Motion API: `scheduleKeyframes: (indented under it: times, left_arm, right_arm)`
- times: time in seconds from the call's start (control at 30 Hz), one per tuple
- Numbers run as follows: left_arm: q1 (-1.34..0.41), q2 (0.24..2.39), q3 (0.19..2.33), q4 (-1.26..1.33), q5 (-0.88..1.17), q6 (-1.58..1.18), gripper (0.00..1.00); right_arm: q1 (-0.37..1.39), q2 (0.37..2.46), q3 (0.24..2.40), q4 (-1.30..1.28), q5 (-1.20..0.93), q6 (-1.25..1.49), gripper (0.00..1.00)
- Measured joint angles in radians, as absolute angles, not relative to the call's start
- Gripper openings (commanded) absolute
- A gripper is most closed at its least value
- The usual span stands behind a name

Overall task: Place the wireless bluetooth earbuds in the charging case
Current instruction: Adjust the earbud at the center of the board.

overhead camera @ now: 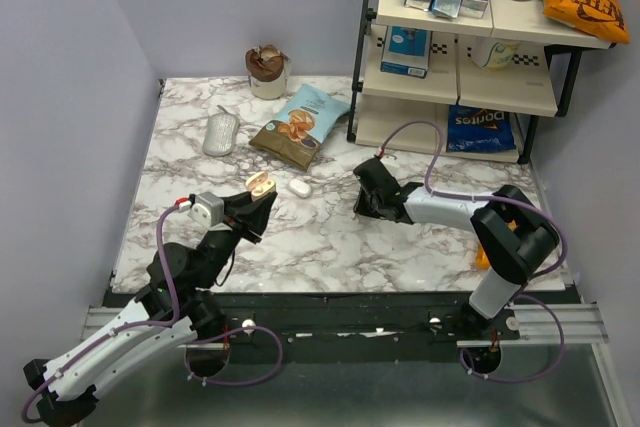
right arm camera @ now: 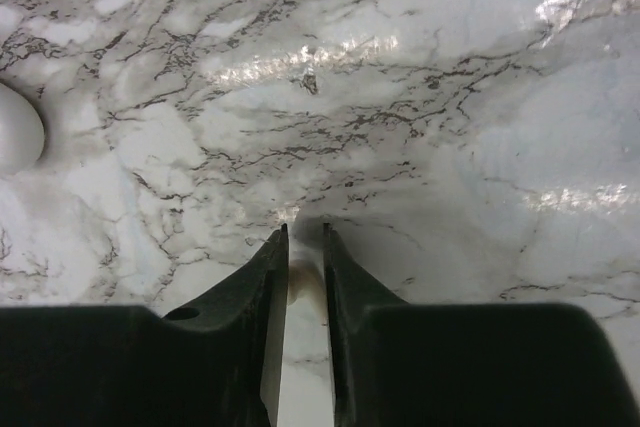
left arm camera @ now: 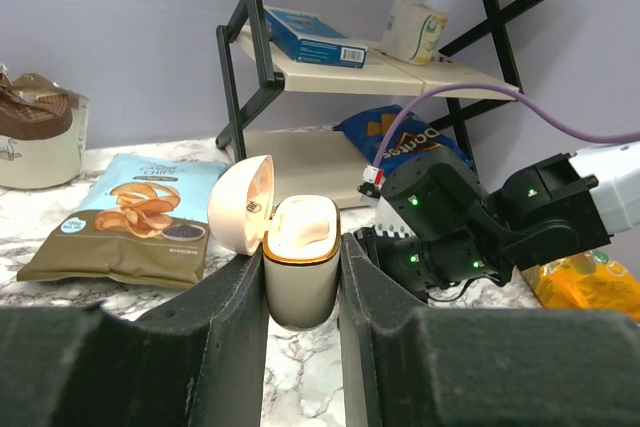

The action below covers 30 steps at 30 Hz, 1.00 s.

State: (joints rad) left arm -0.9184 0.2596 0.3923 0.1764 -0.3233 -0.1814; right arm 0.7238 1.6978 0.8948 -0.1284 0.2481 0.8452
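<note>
The charging case (left arm camera: 300,282), cream with a gold rim, stands upright between my left fingers with its lid (left arm camera: 243,205) hinged open to the left. My left gripper (left arm camera: 303,247) is shut on it and holds it above the marble table (overhead camera: 330,237), seen from above as the case (overhead camera: 260,185) at the left gripper (overhead camera: 258,199). My right gripper (overhead camera: 366,209) points down with its tips on the table. In the right wrist view, a tiny whitish earbud (right arm camera: 303,285) lies between the opening jaws of the right gripper (right arm camera: 305,234). A white pebble-like piece (overhead camera: 300,187) lies on the table between the arms.
A chip bag (overhead camera: 300,125), a grey oval object (overhead camera: 221,133) and a brown-topped cup (overhead camera: 267,71) lie at the back of the table. A black-framed shelf rack (overhead camera: 460,47) with boxes and snack bags stands at the back right.
</note>
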Motion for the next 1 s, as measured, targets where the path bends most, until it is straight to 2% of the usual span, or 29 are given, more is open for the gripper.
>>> scheduleKeyframes:
  times: [0.13,0.23,0.67,1.0]
  left_arm:
    - [-0.918,0.260,0.392,0.179,-0.323,-0.183,0.00]
    - [-0.918,0.260,0.392,0.179,-0.323,-0.184,0.00]
    - [-0.918,0.261,0.389,0.191,-0.313,-0.184,0.00]
    - [-0.918,0.266,0.384,0.200,-0.295,-0.185,0.00]
  right_arm:
    - [0.719,1.698,0.899,-0.126,0.251,0.840,0.53]
    - [0.719,1.691,0.902,-0.127,0.251,0.809,0.57]
    - [0.728,1.637,0.949,-0.210,0.070,0.306,0.51]
    - [0.778,1.676,1.011,-0.260,0.015,0.123,0.57]
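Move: The earbud lies practically at the right hand's fingertips, within about 1 cm of the hand point and at table level. The white case sits some 13 cm to the left and 6 cm farther out, also at table height; the snack bag lies about 22 cm ahead and 13 cm left. From the left hand, which holds the open charging case up high, the earbud is roughly 11 cm ahead, 19 cm right and 29 cm below. The earbud is left free on the tabletop as the right fingers open to about twice their gap. The right hand then rises about 2.5 cm and eases back and left by a similar amount, turning some 45 degrees counter-clockwise and tilting a little while the open fingertips stay close over the earbud. The left hand keeps its grip on the charging case, practically still. ##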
